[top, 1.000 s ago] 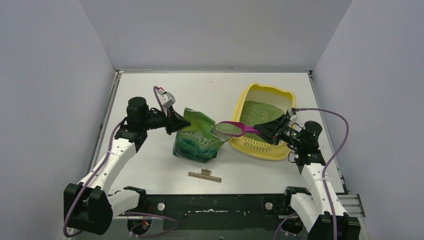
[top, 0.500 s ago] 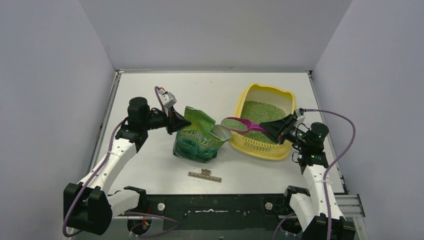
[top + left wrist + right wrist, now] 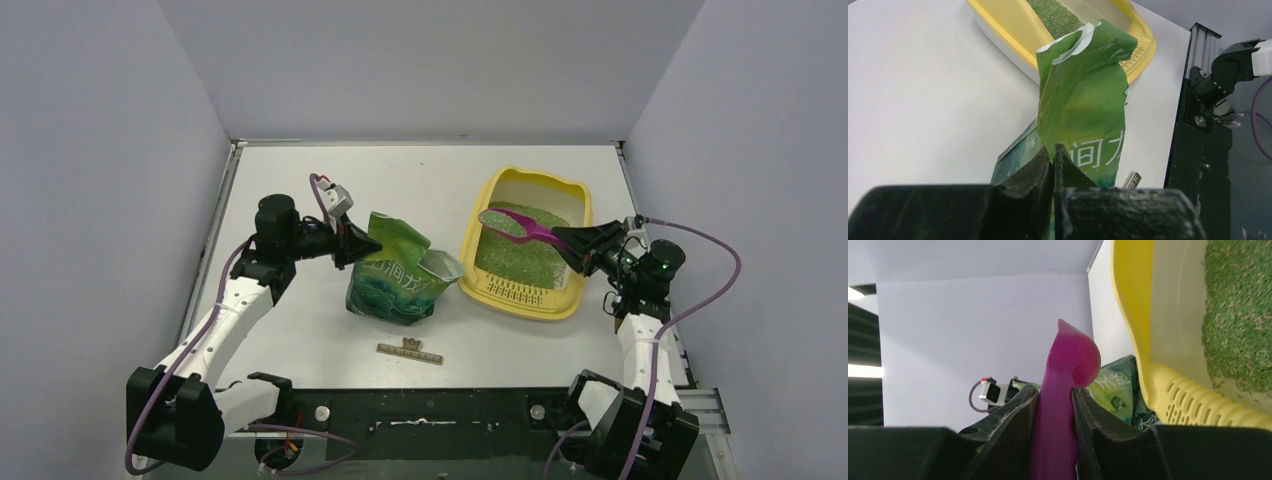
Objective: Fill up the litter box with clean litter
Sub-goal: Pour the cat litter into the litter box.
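Note:
The pale yellow litter box (image 3: 478,232) lies right of centre, a bed of light-green clean litter (image 3: 528,258) inside it. My right gripper (image 3: 575,238) is shut on the handle of a magenta scoop (image 3: 520,228), whose bowl hangs over the box's middle. The right wrist view shows the scoop (image 3: 1068,365) clamped between my fingers beside the box rim (image 3: 1133,300) and litter (image 3: 1238,315). My left gripper (image 3: 368,243) is shut on the top flap of the green bag (image 3: 400,278). Its fingers pinch the bag (image 3: 1083,95) in the left wrist view, the litter box (image 3: 1013,30) behind.
A small flat slotted strip (image 3: 410,351) lies on the white table near the front edge, below the bag. Grey walls close in the table on three sides. A black rail (image 3: 430,405) with the arm bases runs along the near edge.
My right gripper has carried the scoop rightward from the bag's mouth to above the litter box, and the arm has swung out right. The left arm and bag have not moved.

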Motion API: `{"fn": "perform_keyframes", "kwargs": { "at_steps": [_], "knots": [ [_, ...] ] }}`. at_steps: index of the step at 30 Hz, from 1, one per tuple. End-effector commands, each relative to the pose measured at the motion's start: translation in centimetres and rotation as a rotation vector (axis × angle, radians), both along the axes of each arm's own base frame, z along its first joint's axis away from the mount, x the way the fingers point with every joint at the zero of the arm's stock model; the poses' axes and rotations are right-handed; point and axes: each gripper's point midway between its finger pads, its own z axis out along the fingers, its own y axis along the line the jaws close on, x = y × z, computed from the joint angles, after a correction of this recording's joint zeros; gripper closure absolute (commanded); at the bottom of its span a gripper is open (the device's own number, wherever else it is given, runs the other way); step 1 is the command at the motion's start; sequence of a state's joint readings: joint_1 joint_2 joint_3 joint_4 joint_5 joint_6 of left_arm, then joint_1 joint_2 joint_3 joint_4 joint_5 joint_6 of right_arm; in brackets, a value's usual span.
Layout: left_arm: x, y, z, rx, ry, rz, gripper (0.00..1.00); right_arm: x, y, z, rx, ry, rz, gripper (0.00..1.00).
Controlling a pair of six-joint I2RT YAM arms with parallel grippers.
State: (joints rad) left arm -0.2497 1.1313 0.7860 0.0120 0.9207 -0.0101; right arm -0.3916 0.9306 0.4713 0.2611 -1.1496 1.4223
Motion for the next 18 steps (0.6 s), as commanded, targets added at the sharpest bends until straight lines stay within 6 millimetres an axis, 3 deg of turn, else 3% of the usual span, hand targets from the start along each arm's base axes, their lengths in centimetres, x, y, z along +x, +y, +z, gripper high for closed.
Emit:
{"fn": "perform_keyframes", "kwargs": {
  "at_steps": [1,8,18],
  "knots": [
    [0.0,0.0,2.0,0.003,-0.093,-0.009,1.0,1.4,-1.8,3.3,-0.062,-0.134,-0.039,1.0],
    [-0.1,0.0,2.4,0.0,-0.1,-0.011,0.97,3.5,-5.1,2.7,-0.089,-0.117,-0.152,1.0],
    [-0.1,0.6,3.0,0.007,-0.106,0.031,0.4,4.3,-8.0,1.1,-0.237,-0.025,-0.281,1.0]
  ]
}}
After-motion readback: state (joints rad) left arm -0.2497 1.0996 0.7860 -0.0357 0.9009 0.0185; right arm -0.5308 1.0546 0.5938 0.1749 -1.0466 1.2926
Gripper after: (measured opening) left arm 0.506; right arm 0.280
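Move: The right hand holds the loaded scoop above the near, right-hand part of the litter box, whose middle lies about 7 cm ahead, 4 cm to the left and some 16 cm below. The litter bag stands roughly 31 cm to that hand's left and 4 cm back, about 14 cm lower. The left hand pinches the bag's top corner, with the bag's middle some 4 cm to its right, 2 cm back and 12 cm below; the litter box is about 32 cm right of this hand, 10 cm farther out and 17 cm lower. The right hand keeps its grip on the purple scoop's handle and carries the load away from the bag at a level height above the litter box, about 6 cm to the right and 4 cm forward towards the box's right side, while the wrist swings some 15 degrees clockwise and tilts only slightly. Meanwhile the left hand stays almost in place at the bag and, later on, opens its fingers to about half, letting go of the green top corner that it had pinched. ##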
